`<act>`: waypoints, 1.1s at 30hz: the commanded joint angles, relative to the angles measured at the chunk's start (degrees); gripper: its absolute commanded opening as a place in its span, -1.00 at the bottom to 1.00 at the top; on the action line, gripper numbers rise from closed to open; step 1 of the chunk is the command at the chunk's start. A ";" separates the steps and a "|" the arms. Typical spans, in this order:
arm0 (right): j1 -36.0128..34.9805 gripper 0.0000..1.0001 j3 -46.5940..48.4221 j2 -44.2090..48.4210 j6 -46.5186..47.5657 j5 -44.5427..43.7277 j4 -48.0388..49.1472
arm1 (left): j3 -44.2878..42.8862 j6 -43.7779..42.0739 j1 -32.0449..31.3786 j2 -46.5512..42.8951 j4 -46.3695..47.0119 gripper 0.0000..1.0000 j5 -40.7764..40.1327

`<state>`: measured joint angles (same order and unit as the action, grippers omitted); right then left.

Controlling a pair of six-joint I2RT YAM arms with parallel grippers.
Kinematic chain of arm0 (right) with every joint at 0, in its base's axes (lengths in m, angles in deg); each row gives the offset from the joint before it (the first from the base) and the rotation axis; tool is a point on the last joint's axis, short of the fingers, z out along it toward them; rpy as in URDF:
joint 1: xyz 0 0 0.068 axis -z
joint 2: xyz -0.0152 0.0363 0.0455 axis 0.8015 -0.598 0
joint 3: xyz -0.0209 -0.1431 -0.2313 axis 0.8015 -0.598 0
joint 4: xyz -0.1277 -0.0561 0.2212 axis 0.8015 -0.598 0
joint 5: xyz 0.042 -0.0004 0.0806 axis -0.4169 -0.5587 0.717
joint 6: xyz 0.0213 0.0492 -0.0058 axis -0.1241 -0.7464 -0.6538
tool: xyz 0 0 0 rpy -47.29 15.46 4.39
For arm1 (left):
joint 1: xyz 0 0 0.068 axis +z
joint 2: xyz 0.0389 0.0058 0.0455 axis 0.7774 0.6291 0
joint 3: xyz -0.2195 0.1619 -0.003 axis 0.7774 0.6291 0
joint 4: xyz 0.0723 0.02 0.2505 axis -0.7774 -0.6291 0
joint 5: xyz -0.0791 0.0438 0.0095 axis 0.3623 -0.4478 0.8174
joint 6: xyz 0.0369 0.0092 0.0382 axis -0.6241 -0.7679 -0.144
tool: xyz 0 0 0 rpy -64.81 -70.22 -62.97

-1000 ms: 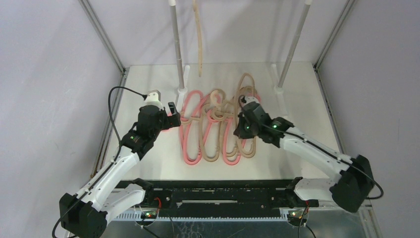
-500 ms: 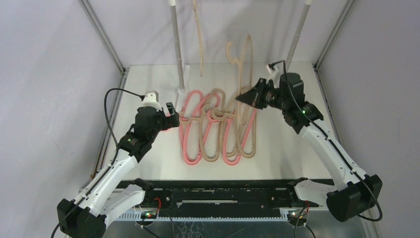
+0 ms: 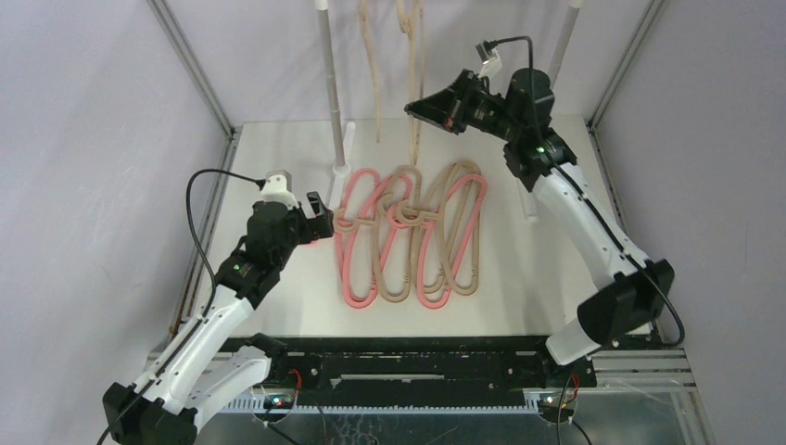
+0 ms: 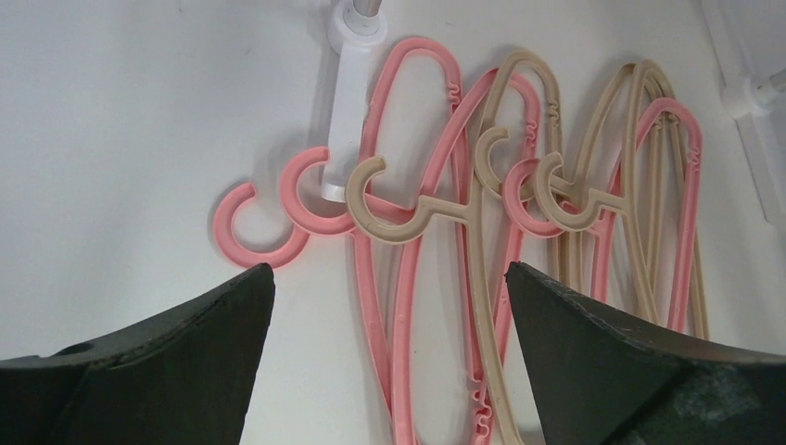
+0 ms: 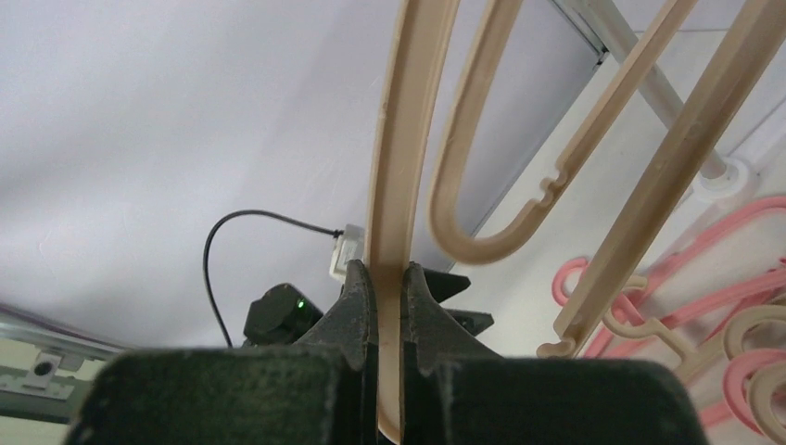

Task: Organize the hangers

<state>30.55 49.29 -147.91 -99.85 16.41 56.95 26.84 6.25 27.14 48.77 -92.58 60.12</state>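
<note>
Several pink and beige hangers [image 3: 408,236] lie in an overlapping pile on the white table, hooks pointing left [image 4: 371,199]. One beige hanger [image 3: 373,74] hangs at the top between the rack poles. My right gripper [image 3: 415,109] is raised high beside it, shut on another beige hanger [image 3: 413,46], whose bar runs up between the pads [image 5: 408,139]. That gripper [image 5: 389,274] clamps the bar near its lower bend. My left gripper [image 3: 320,221] hovers low at the pile's left edge, open and holding nothing [image 4: 389,278], with pink hooks [image 4: 259,222] just ahead of it.
Two grey upright rack poles [image 3: 326,74] [image 3: 562,56] stand at the back on white feet [image 4: 357,23]. Metal frame posts and walls close in both sides. A black rail runs along the near table edge [image 3: 417,362].
My right arm lifted a beige hanger off the right of the pile and carried it up and left beside the hanging one. The left arm has barely moved.
</note>
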 commanded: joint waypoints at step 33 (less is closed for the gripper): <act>-1.53 -0.89 20.46 -27.63 -13.29 -2.78 9.51 | 1.42 0.12 -0.27 -1.73 1.17 0.99 -0.45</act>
<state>28.80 68.15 -174.84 -112.22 14.29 67.40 27.78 6.25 27.14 46.93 -92.75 60.17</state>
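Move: The right hand already grips a tan hanger; the hung hanger it makes for is about 14 cm ahead, 8 cm to its left and level with it. The left rack post stands roughly 14 cm ahead and 15 cm left, the right post about 14 cm ahead and 30 cm right, their middles some 12 cm lower. From the idle left hand, the hung hanger is about 20 cm ahead, 10 cm right and 24 cm up. Right arm carries its gripped hanger about 11 cm forward, 6 left and slightly down, towards the hung hanger. ##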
